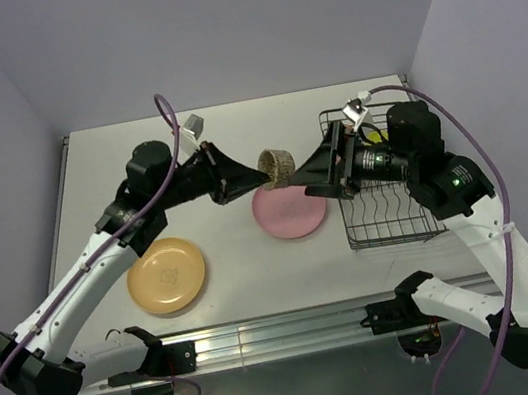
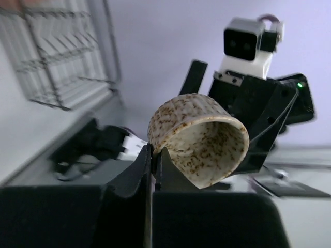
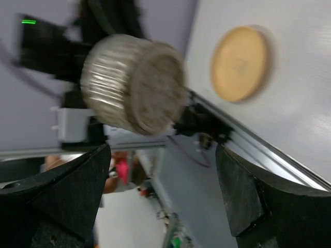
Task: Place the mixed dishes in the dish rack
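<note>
My left gripper (image 1: pixel 252 176) is shut on the rim of the small grey-beige speckled cup (image 1: pixel 277 166), held in the air on its side above the pink plate (image 1: pixel 290 210). In the left wrist view the cup (image 2: pixel 199 139) opens toward the camera, its wall pinched between my fingers (image 2: pixel 150 165). My right gripper (image 1: pixel 303 173) is open, just right of the cup and facing it; in the right wrist view the cup's base (image 3: pixel 134 91) floats ahead of the spread fingers (image 3: pixel 83 181). The pale orange plate (image 1: pixel 166 275) lies at front left. The black wire dish rack (image 1: pixel 378 197) stands at right.
The right arm reaches over the rack's left side. The rack also shows at upper left in the left wrist view (image 2: pixel 57 57), and the orange plate shows in the right wrist view (image 3: pixel 240 63). An aluminium rail (image 1: pixel 296 329) runs along the table's near edge.
</note>
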Robot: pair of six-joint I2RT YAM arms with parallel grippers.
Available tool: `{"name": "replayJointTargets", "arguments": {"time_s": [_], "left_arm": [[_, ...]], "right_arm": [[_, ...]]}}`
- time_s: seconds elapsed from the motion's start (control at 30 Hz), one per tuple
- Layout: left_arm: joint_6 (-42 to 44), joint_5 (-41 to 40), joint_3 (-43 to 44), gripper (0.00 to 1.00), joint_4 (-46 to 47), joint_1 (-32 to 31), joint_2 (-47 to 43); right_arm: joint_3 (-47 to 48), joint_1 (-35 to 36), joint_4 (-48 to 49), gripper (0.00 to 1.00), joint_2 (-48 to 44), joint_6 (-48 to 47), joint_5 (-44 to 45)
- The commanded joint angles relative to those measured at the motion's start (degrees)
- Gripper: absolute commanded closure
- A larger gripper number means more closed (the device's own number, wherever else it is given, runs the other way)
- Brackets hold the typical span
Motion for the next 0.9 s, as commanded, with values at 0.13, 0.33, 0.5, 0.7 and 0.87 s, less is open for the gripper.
{"name": "replayJointTargets", "arguments": {"time_s": [0.13, 0.33, 0.5, 0.7, 0.87], "left_arm": [[-26.43, 14.16, -11.14, 1.00, 40.95, 1.72, -1.25], [-37.94, 13.11, -15.88, 1.00, 57.38, 1.72, -1.34], [-41.64, 12.76, -17.82, 1.00, 60.92, 1.72, -1.34], [-43.57, 12.67, -19.58, 1.00, 62.50, 1.64, -1.60], [-43.66, 12.76, -20.28, 1.00, 61.62, 1.37, -1.86]], "right_arm": [[-7.25, -0.54, 29.03, 0.11, -1.98, 16.25, -13.01], [-9.28, -0.54, 33.53, 0.12, -1.72, 18.10, -13.63], [-9.28, -0.54, 37.04, 0.11, -1.90, 19.23, -13.98], [-9.29, -0.54, 44.44, 0.11, -1.11, 22.94, -14.51], [-7.70, -0.54, 45.66, 0.12, 0.65, 23.28, -14.95]]}}
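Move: The speckled cup, already pinched by its rim in the left fingers, sits about 4 cm ahead of the open right gripper, 4 cm to its left and 3 cm higher. From the left hand, the right gripper is roughly 7 cm to the right and 3 cm back, about level. Down on the table, the pink plate lies some 13 cm ahead of the right hand, 3 cm left and 35 cm below; the dish rack's middle is about 16 cm ahead and 19 cm right. Keep the left fingers shut on the speckled cup's rim and lift it about 6 cm, drawing it a little back and tipping the fingers upward some 30 degrees, to present its base to the right gripper. Meanwhile raise the right gripper about 7 cm and edge it left towards the cup, fingers levelling out to point left and staying wide open. ##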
